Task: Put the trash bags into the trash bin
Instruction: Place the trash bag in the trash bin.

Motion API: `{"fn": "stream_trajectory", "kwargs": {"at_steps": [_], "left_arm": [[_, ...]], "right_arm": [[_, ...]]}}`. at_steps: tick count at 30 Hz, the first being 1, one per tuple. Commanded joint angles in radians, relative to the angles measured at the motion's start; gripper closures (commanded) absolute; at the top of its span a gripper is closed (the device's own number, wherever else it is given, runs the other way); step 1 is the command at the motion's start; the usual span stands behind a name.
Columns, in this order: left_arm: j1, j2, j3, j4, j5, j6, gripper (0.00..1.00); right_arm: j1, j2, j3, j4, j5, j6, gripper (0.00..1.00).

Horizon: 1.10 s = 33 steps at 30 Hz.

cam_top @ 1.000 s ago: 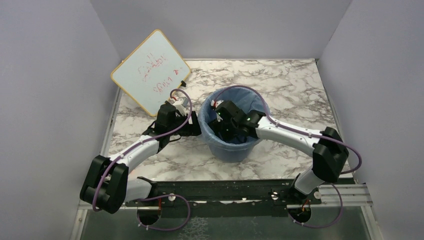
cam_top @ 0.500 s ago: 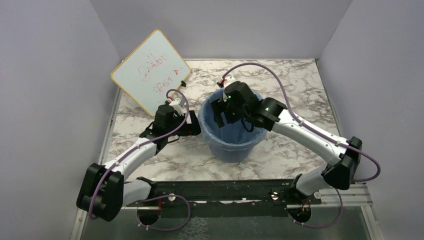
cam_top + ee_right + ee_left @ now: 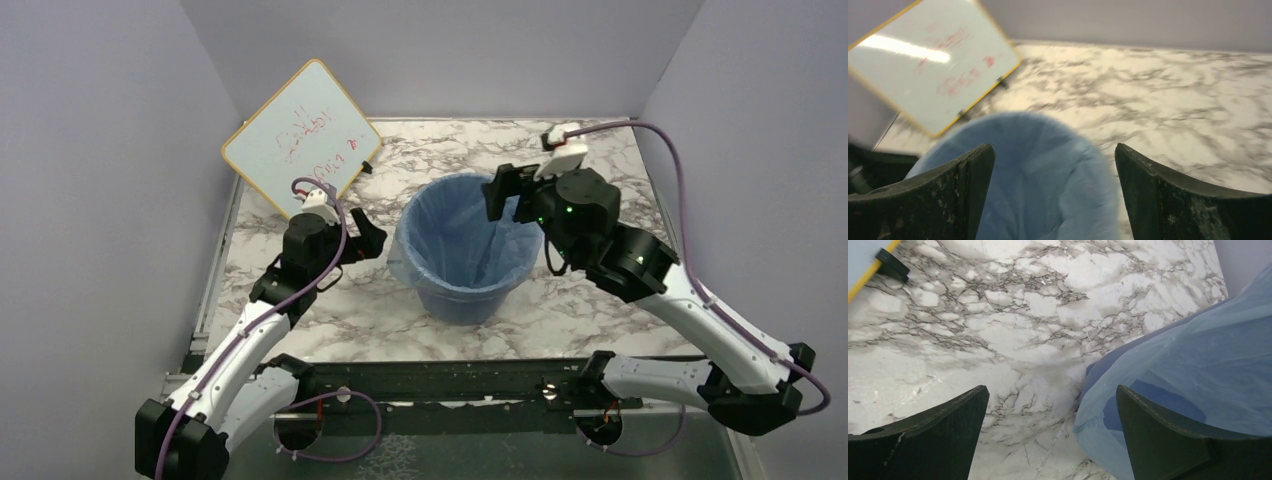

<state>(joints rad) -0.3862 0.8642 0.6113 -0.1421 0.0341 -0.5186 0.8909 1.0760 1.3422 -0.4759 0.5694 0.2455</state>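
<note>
The round blue trash bin (image 3: 470, 300) stands upright mid-table. The thin light-blue trash bag (image 3: 455, 235) lines its inside and folds out over the rim. My left gripper (image 3: 366, 237) is open just left of the bin, apart from it. In the left wrist view the draped bag (image 3: 1198, 355) shows on the right, and nothing sits in the left gripper (image 3: 1052, 390). Above the bin's far right rim my right gripper (image 3: 507, 193) hangs open. The right wrist view is blurred: the right gripper (image 3: 1053, 150) looks down into the bag (image 3: 1038, 170), holding nothing.
A white board with red writing (image 3: 302, 140) leans at the back left; its corner (image 3: 868, 265) shows in the left wrist view, the board (image 3: 933, 60) in the right wrist view. The marble table (image 3: 600, 150) is walled on three sides.
Both grippers have opened wider. The right gripper has risen out of the bin and drawn back to its far right rim. The left gripper has backed away leftward from the bin's rim.
</note>
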Motion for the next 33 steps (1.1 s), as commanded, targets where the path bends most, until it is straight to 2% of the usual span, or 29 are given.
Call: {"fn": "stream_trajectory", "kwargs": {"at_steps": [1,4,8,9,10,12,15,19,23,25,33], "left_arm": [[0.003,-0.032,0.178,-0.146,-0.063,0.111,0.01],[0.004,-0.037,0.27,-0.152,0.029,0.186,0.01],[0.004,0.048,0.425,-0.215,0.194,0.265,0.01],[0.004,0.077,0.466,-0.229,0.232,0.277,0.01],[0.0,0.103,0.501,-0.233,0.274,0.293,0.01],[-0.049,0.155,0.566,-0.237,0.328,0.334,0.01],[-0.216,0.271,0.692,-0.303,0.26,0.412,0.01],[-0.447,0.48,0.875,-0.426,0.085,0.488,0.01],[-0.58,0.629,1.01,-0.516,-0.035,0.551,0.01],[-0.614,0.667,1.022,-0.522,-0.069,0.57,0.01],[-0.619,0.752,1.03,-0.571,-0.04,0.574,0.01]], "right_arm": [[-0.296,-0.016,0.023,-0.053,-0.026,0.08,0.04],[-0.552,-0.04,-0.023,-0.047,-0.246,0.073,0.03],[-0.884,-0.001,-0.157,-0.026,-0.692,0.155,0.02],[-0.951,-0.002,-0.228,0.002,-0.835,0.184,0.02],[-0.992,-0.017,-0.28,0.017,-0.898,0.218,0.02],[-1.014,-0.088,-0.418,0.131,-0.973,0.276,0.02],[-1.015,-0.173,-0.593,0.296,-1.053,0.355,0.02],[-1.014,-0.137,-0.628,0.232,-1.052,0.343,0.02],[-1.014,-0.127,-0.681,0.24,-1.083,0.323,0.02],[-1.014,-0.122,-0.707,0.245,-1.097,0.329,0.02],[-1.015,-0.091,-0.804,0.327,-1.246,0.357,0.02]]}}
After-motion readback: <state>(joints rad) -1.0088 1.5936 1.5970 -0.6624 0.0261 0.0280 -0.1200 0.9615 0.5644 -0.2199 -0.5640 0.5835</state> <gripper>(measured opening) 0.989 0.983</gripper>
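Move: From the open left gripper, the middle of the trash bin, already lined with the trash bag, is some 17 cm right, roughly level fore and aft and 4 cm lower; its rim stands higher than the fingers. The whiteboard's middle is about 22 cm ahead, 14 cm left and 10 cm down. From the right gripper, the bin's middle is about 4 cm left, 1 cm back and 24 cm below, the bag's right edge 9 cm right, 1 cm back and 12 cm down. Lift the open left gripper about 17 cm, swing it right over the bin's left rim, easing back a little, then sink it into the bag's mouth while turning clockwise some 50 degrees. Meanwhile sweep the open right gripper right and slightly forward to clear the bin, drop it outside the right rim, tipping down and rolling its left side up, and come back left close to the bag's edge. ##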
